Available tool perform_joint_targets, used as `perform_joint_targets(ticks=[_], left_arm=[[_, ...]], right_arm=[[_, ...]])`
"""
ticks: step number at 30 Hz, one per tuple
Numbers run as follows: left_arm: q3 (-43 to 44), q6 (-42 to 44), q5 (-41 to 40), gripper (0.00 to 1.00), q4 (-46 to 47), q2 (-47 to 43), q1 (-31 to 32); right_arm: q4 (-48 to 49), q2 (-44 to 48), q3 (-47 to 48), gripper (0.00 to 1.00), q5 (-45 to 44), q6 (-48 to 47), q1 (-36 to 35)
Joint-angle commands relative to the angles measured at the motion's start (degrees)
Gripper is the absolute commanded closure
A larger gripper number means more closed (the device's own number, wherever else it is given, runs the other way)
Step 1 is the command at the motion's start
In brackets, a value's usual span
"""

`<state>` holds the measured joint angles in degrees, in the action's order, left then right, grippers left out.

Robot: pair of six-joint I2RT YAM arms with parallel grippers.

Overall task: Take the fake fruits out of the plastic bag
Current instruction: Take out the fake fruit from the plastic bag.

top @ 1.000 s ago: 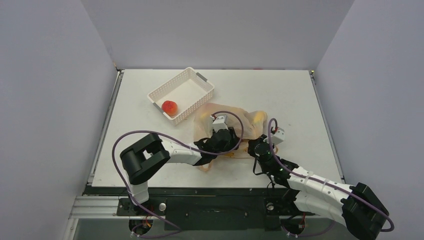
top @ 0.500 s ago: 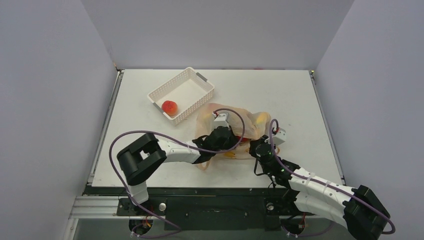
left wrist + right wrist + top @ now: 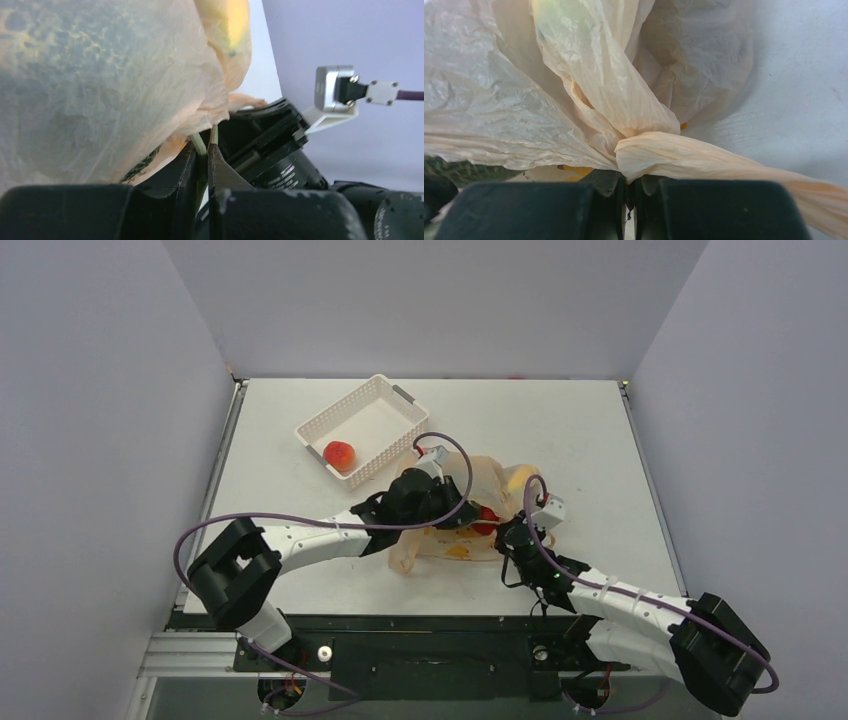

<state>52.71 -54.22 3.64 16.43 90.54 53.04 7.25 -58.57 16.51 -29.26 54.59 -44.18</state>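
Note:
The pale-orange plastic bag (image 3: 488, 472) lies crumpled mid-table. My left gripper (image 3: 458, 514) is shut on a thin, taut strand of the plastic bag; the dark green melon (image 3: 75, 80) shows through the bag film in the left wrist view. A yellow fruit (image 3: 234, 20) shows through the film above it. From above, a red fruit (image 3: 487, 516) sits at the bag's mouth and a yellow fruit (image 3: 518, 478) lies inside the bag. My right gripper (image 3: 629, 186) is shut on a twisted strip of the plastic bag (image 3: 574, 75).
A white latticed basket (image 3: 340, 405) stands at the back left with an orange-pink peach (image 3: 339, 454) inside. The two wrists are close together over the bag; the right wrist's camera mount (image 3: 334, 90) is right beside my left fingers.
My left gripper has shut on a strand of the bag and risen. The bag shifted and the red fruit came into view.

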Motion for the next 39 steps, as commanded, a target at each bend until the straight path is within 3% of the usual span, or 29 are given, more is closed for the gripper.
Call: perform_joint_targets(ticks=[1,7,15,20,25,30,35,39], left_arm=[[1.9,-2.5,10.6,1.00,-3.6,-2.6,-1.5],[2.5,-0.2,14.9,1.00,-8.4,-6.9,-2.5],[3.6,4.3,27.8,1.00,-13.3,-12.8,-7.5],[5.6,4.7,37.8,1.00,-12.1,-13.8,-8.2],[6.9,1.0,45.1,1.00,-4.5,-13.2,-5.6],[6.9,-4.3,47.6,1.00,3.9,-9.0,-2.5],[8.2,-5.5,47.5,1.00,8.8,-9.9,-1.6],[11.5,-1.8,46.1,1.00,2.0,-13.4,-5.4]], right_arm=[[1.5,0.8,2.7,1.00,1.2,0.1,2.2],[-0.4,4.6,1.6,1.00,1.5,0.9,5.8],[-5.7,8.5,2.3,1.00,-1.8,-2.5,8.6],[-6.0,9.2,3.5,1.00,-1.0,-4.1,9.0],[-3.6,6.1,5.2,1.00,3.3,-5.8,9.0],[-1.5,4.6,6.0,1.00,6.5,-6.2,8.7],[-3.6,6.3,5.2,1.00,4.2,-4.3,8.9],[-4.9,8.8,3.3,1.00,2.0,-3.2,8.9]])
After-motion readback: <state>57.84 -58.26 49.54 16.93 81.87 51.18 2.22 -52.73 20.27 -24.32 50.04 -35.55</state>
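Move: The left gripper already holds the green melon by its stem; the melon's middle is about 5 cm ahead of that hand and 7 below, still covered by the bag. The red fruit sits some 2 cm ahead, 3 to the right and 9 below the left hand, the yellow fruit 10 ahead, 9 right and 12 below. From the right gripper, shut on the bag's rim, the melon lies about 8 cm left and 5 ahead, 2 higher. Keep the left gripper shut on the stem and draw the melon back about 13 cm and up some 12, out through the bag's mouth, bowing left on the way and swinging the hand about 40 degrees clockwise. With the right gripper, keep pinching the rim and ease it up about 3 cm, swinging right and then partly back. ##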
